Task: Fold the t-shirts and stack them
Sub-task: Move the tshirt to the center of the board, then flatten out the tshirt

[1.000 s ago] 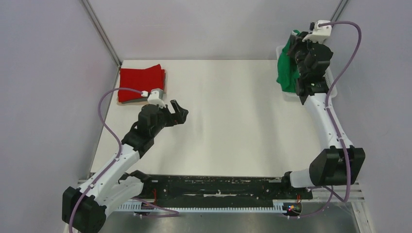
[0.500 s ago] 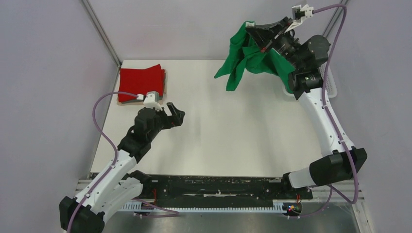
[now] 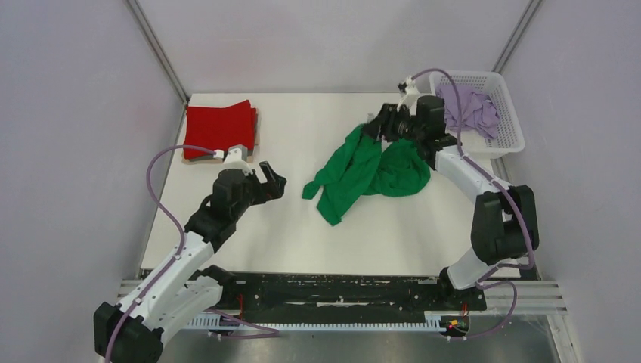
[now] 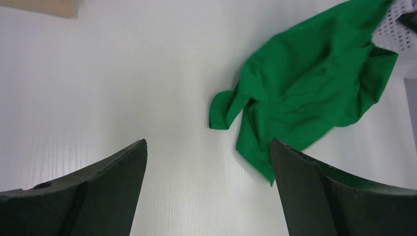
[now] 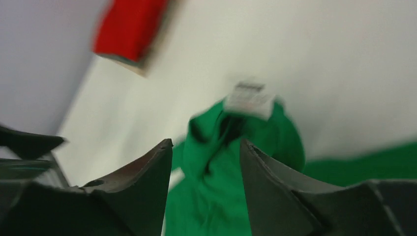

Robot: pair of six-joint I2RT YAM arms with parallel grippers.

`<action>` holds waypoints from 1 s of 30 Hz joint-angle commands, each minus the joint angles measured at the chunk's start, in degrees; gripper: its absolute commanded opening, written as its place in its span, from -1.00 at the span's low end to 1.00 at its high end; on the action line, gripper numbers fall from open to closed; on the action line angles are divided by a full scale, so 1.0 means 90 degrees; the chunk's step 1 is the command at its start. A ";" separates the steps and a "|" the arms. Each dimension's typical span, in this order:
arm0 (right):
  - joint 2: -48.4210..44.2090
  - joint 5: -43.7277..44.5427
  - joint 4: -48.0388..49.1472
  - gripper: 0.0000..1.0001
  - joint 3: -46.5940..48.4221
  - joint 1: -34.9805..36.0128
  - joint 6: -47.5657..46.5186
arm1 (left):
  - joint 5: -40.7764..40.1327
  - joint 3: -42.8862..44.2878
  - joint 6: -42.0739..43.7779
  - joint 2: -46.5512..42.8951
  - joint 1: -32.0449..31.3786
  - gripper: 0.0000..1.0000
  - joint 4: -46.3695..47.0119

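A bright green t-shirt (image 3: 370, 170) lies crumpled on the white table, right of the middle. My right gripper (image 3: 376, 125) hovers just over its far end. In the right wrist view its jaws stand apart (image 5: 206, 147), with blurred green t-shirt cloth (image 5: 221, 196) below them and nothing pinched. A red t-shirt (image 3: 221, 128) lies folded at the far left corner. A pale lilac t-shirt (image 3: 469, 110) sits bunched in the basket. My left gripper (image 3: 274, 175) is wide open (image 4: 209, 147) over bare table, left of the green t-shirt (image 4: 314, 83).
A white lattice basket (image 3: 514, 128) stands at the far right corner, and its edge shows in the left wrist view (image 4: 393, 29). A tan board (image 4: 44, 6) lies under the red shirt. Grey walls enclose the table on three sides.
My right arm swung the green t-shirt up out of the basket and leftward, then down onto the table, and its jaws have parted. The left arm has barely shifted.
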 commanded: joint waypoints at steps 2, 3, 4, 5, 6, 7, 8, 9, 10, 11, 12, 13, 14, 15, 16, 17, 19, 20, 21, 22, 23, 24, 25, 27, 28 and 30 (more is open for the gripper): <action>-0.0301 0.2521 -0.1793 0.51 -0.0685 -0.0035 -0.1553 | -0.0018 0.0322 -0.0303 0.0312 -0.0001 0.99 -0.0188; -0.0483 0.2735 -0.1782 0.65 -0.0836 -0.0033 -0.1631 | 0.0120 0.0333 -0.0306 0.0407 -0.0001 0.99 -0.0126; -0.0697 0.2995 -0.1778 0.81 -0.0970 -0.0033 -0.1663 | 0.0300 0.0347 -0.0318 0.0527 -0.0003 0.99 -0.0048; -0.0938 0.3196 -0.1773 0.95 -0.1169 -0.0038 -0.1662 | 0.0429 0.0361 -0.0344 0.0647 -0.0001 0.99 0.0023; -0.1168 0.3441 -0.1761 0.96 -0.1382 -0.0036 -0.1627 | 0.0574 0.0366 -0.0402 0.0800 -0.0001 0.99 0.0122; -0.1455 0.3649 -0.1721 0.96 -0.1703 -0.0026 -0.1509 | 0.0713 0.0376 -0.0452 0.0986 -0.0001 0.99 0.0208; -0.1735 0.3968 -0.1704 0.96 -0.2084 0.0025 -0.1317 | 0.0814 0.0381 -0.0501 0.1146 -0.0001 0.99 0.0345; -0.2153 0.4411 -0.1651 0.96 -0.2456 0.0182 -0.1207 | 0.1051 0.0391 -0.0536 0.1375 -0.0001 0.99 0.0460; -0.2567 0.4656 -0.1487 0.96 -0.2889 0.0402 -0.1209 | 0.1308 0.0408 -0.0532 0.1601 -0.0004 0.99 0.0631; -0.2844 0.4815 -0.1356 0.96 -0.3194 0.0676 -0.1140 | 0.1530 0.0463 -0.0489 0.1868 -0.0010 0.99 0.0776; -0.3073 0.4792 -0.1299 0.96 -0.3481 0.0880 -0.1061 | 0.1817 0.0555 -0.0423 0.2143 -0.0018 0.99 0.0867; -0.3182 0.4684 -0.1277 0.96 -0.3675 0.1087 -0.0959 | 0.2062 0.0657 -0.0314 0.2393 -0.0047 0.99 0.0968; -0.3250 0.4677 -0.1255 0.96 -0.3896 0.1268 -0.0780 | 0.2147 0.0795 -0.0222 0.2685 -0.0082 0.99 0.1002; -0.3284 0.4685 -0.1231 0.96 -0.4122 0.1512 -0.0643 | 0.2160 0.0908 -0.0141 0.2930 -0.0133 0.99 0.1021; -0.3299 0.4719 -0.1007 0.96 -0.4276 0.1776 -0.0513 | 0.2163 0.1055 -0.0072 0.3240 -0.0168 0.99 0.1024; -0.3260 0.4776 -0.0865 0.96 -0.4428 0.2012 -0.0425 | 0.2184 0.1173 -0.0003 0.3453 -0.0195 0.99 0.1028; -0.3029 0.4919 -0.0700 0.96 -0.4450 0.2544 -0.0413 | 0.2208 0.1433 0.0047 0.3988 -0.0208 0.99 0.1026; -0.2883 0.5019 -0.0639 0.96 -0.4379 0.2866 -0.0456 | 0.2284 0.1543 0.0055 0.4167 -0.0206 0.99 0.1044; -0.2692 0.5119 -0.0599 0.96 -0.4256 0.3128 -0.0580 | 0.2391 0.1631 0.0053 0.4383 -0.0218 0.99 0.1110; -0.2491 0.5220 -0.0588 0.96 -0.4089 0.3402 -0.0723 | 0.2492 0.1701 0.0056 0.4569 -0.0228 0.99 0.1196; -0.2305 0.5365 -0.0624 0.96 -0.3923 0.3647 -0.0869 | 0.2565 0.1746 0.0076 0.4723 -0.0226 0.95 0.1282; -0.2096 0.5472 -0.0636 0.96 -0.3721 0.3825 -0.1020 | 0.2590 0.1827 0.0078 0.4902 -0.0232 0.91 0.1293; -0.1948 0.5538 -0.0664 0.96 -0.3555 0.4006 -0.1122 | 0.2615 0.1902 0.0075 0.5055 -0.0233 0.86 0.1287; -0.1564 0.5537 -0.0623 0.96 -0.3352 0.4259 -0.1218 | 0.2740 0.2072 0.0069 0.5407 -0.0236 0.72 0.1496; -0.1419 0.5525 -0.0578 0.96 -0.3290 0.4364 -0.1219 | 0.2756 0.2160 0.0061 0.5532 -0.0236 0.58 0.1513; -0.1072 0.5424 -0.0472 0.96 -0.3131 0.4585 -0.1272 | 0.2681 0.2328 0.0180 0.5749 -0.0237 0.40 0.1564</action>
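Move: Just below and ahead-right of the left hand is the green shirt's left sleeve: about 4 cm ahead, 10 cm right and 16 cm down, with the red stack some 19 cm ahead and 19 cm left of that hand. For the right hand, high by the shirt's far edge, the near sleeve end lies roughly 18 cm back, 8 cm left and 24 cm down. The basket is about 8 cm ahead and 33 cm right of the right hand. Opening from partly open to wide, the right hand leaves the shirt's far edge, dropping about 14 cm and swinging right, then draws back and returns left and down towards the near sleeve end, rolling its left side down. The left hand sinks about 12 cm and goes some 11 cm right, slightly forward, to the left sleeve, tipping down and turning clockwise, its fingers starting to close at the end. ##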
